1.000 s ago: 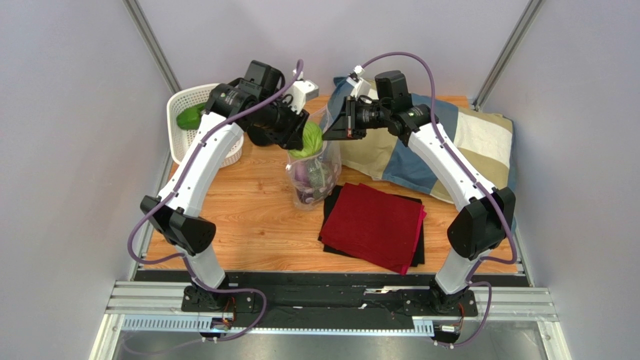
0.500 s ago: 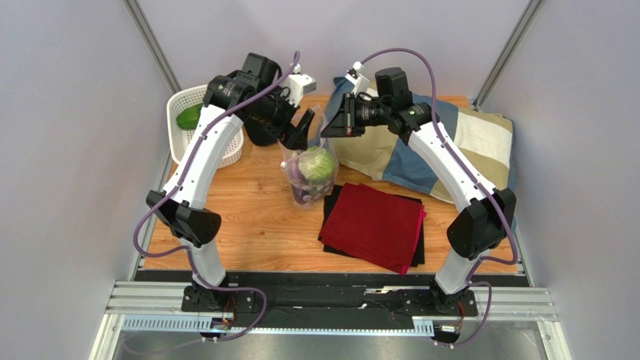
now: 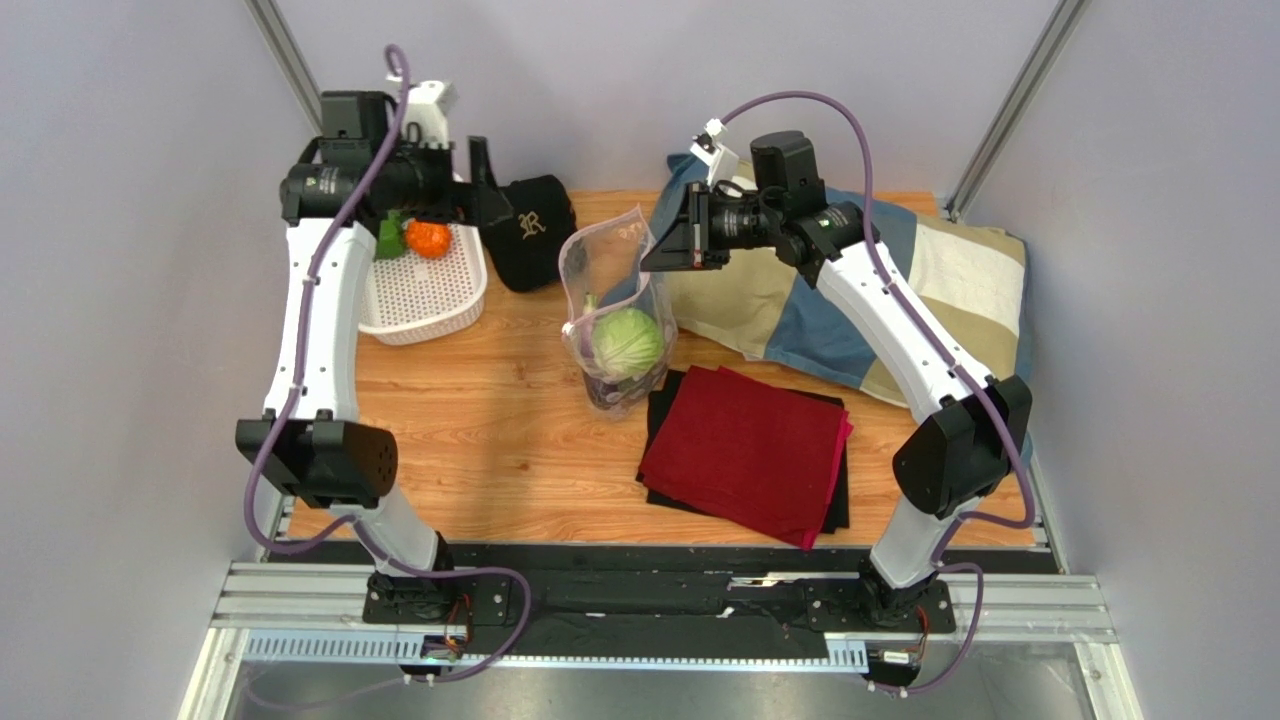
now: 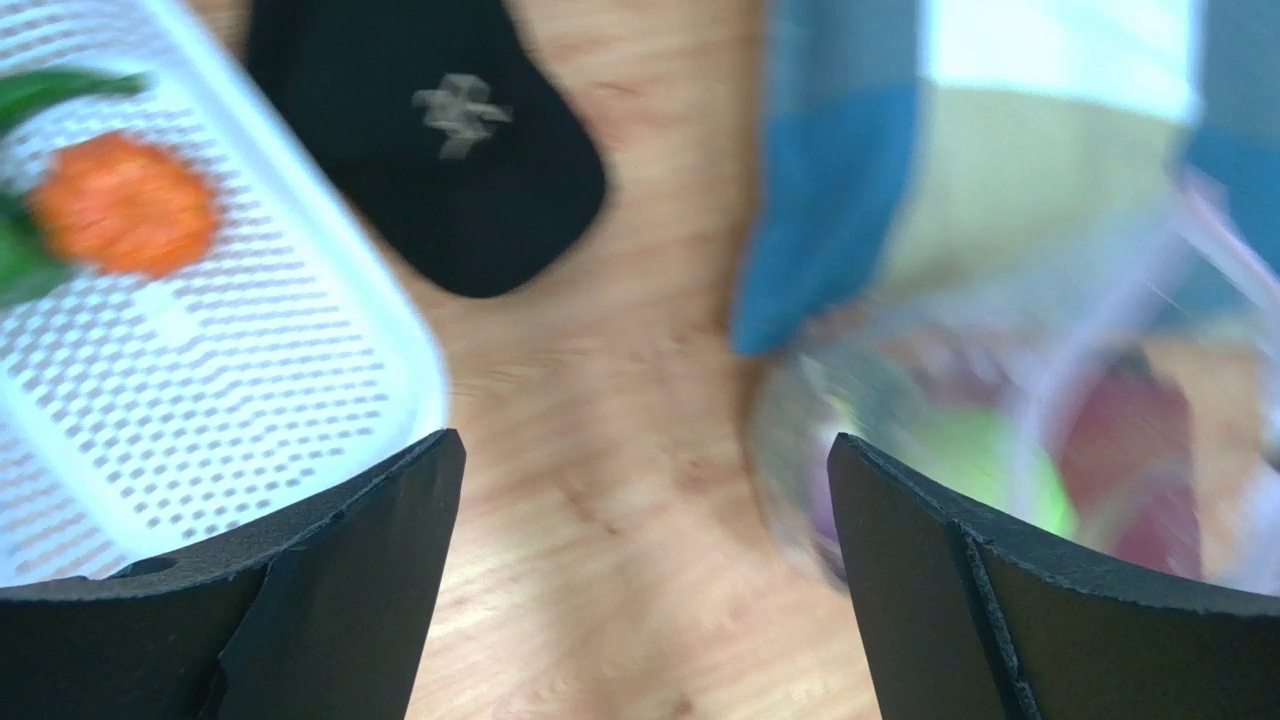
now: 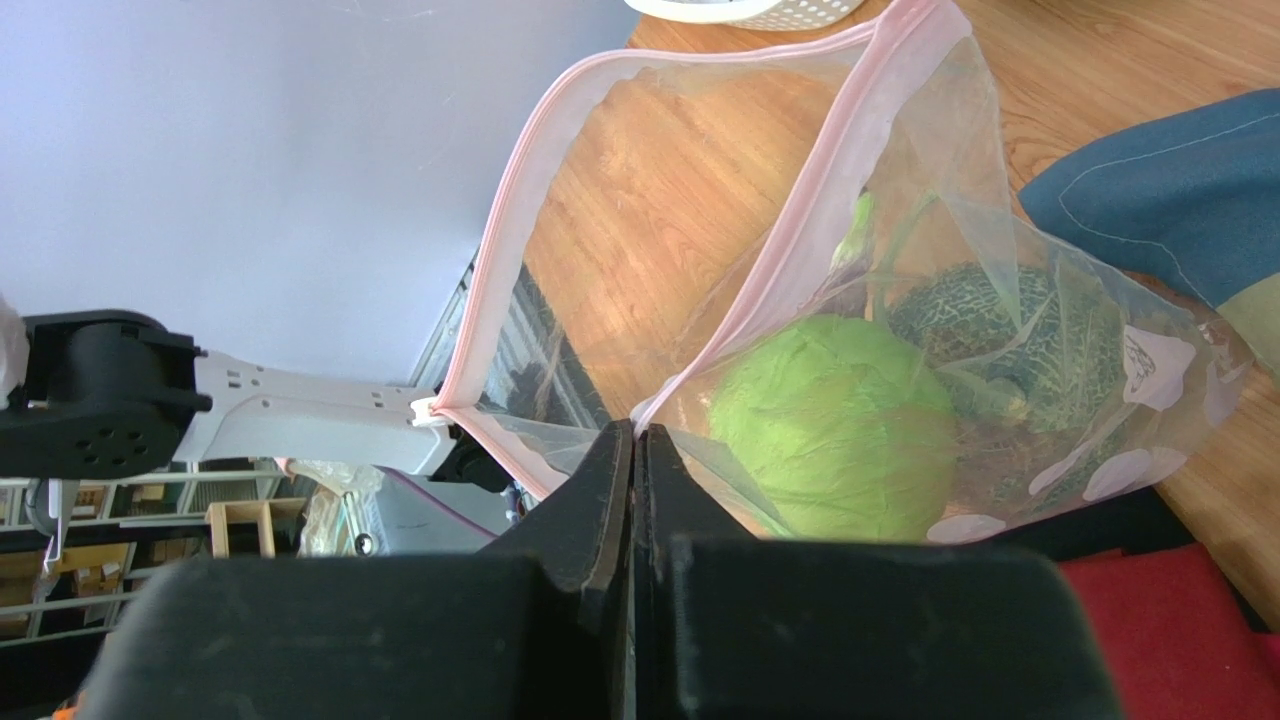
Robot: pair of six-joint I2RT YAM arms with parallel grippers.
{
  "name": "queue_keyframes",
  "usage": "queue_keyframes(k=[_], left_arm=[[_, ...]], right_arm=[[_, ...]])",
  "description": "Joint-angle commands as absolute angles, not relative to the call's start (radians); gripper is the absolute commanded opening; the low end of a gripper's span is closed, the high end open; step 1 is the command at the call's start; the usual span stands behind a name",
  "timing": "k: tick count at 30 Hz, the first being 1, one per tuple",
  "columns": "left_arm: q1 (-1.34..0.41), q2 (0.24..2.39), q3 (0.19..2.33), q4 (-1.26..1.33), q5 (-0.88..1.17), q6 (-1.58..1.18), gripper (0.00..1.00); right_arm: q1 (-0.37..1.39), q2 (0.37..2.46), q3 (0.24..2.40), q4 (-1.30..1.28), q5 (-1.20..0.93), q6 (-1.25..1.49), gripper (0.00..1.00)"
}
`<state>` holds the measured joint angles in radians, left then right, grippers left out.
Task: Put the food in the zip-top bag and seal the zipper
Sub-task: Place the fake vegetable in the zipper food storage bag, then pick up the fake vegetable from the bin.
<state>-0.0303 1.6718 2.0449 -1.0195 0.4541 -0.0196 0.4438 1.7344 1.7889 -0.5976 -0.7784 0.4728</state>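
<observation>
The clear zip-top bag stands open mid-table, with the pale green cabbage inside on top of the netted melon. My right gripper is shut on the bag's rim at the pink zipper, holding the mouth up. My left gripper hangs open and empty above the right end of the white basket. In the basket lie the orange pumpkin and a green pepper. The left wrist view shows the pumpkin in the basket and the blurred bag.
A black cap lies between basket and bag. A patchwork cushion fills the back right. Folded red cloth on black cloth lies just right of the bag. Grey walls close in on both sides.
My left gripper opened and dropped the cabbage into the bag, then swung left and back to the basket. The right gripper kept its hold on the bag's rim.
</observation>
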Motion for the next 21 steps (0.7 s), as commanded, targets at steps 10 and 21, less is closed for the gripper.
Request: queue_keyframes(k=[10,21], left_arm=[[0.264,2.069,2.068,-0.631,0.212,-0.118,0.99],[0.264,2.310,2.132,-0.362,0.232,-0.198,0.99]], right_arm=[[0.446,1.761,1.809,-0.554,-0.764,0.462,0.00],[0.445,1.796,1.838,-0.578,-0.755,0.457,0.00]])
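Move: The orange pumpkin in the white basket lies about 24 cm ahead of my left hand, 20 cm to its left and 29 cm below. The green pepper sits beside it, level with it and some 8 cm farther left; the black cap lies about 18 cm to its right. From my right hand, the pumpkin is roughly 30 cm ahead, 43 cm left and 26 cm down, and the bag it holds hangs 20 cm below, about 6 cm left and 2 cm back. I swing my empty left hand back from the bag to the basket, about 27 cm forward and left, first fairly level, then dropping steeply some 23 cm towards the pumpkin while turning about 30 degrees counter-clockwise. Its fingers stay wide open and stop short of touching. My right hand keeps its pinch on the bag's rim and sinks nearly 2 cm. ##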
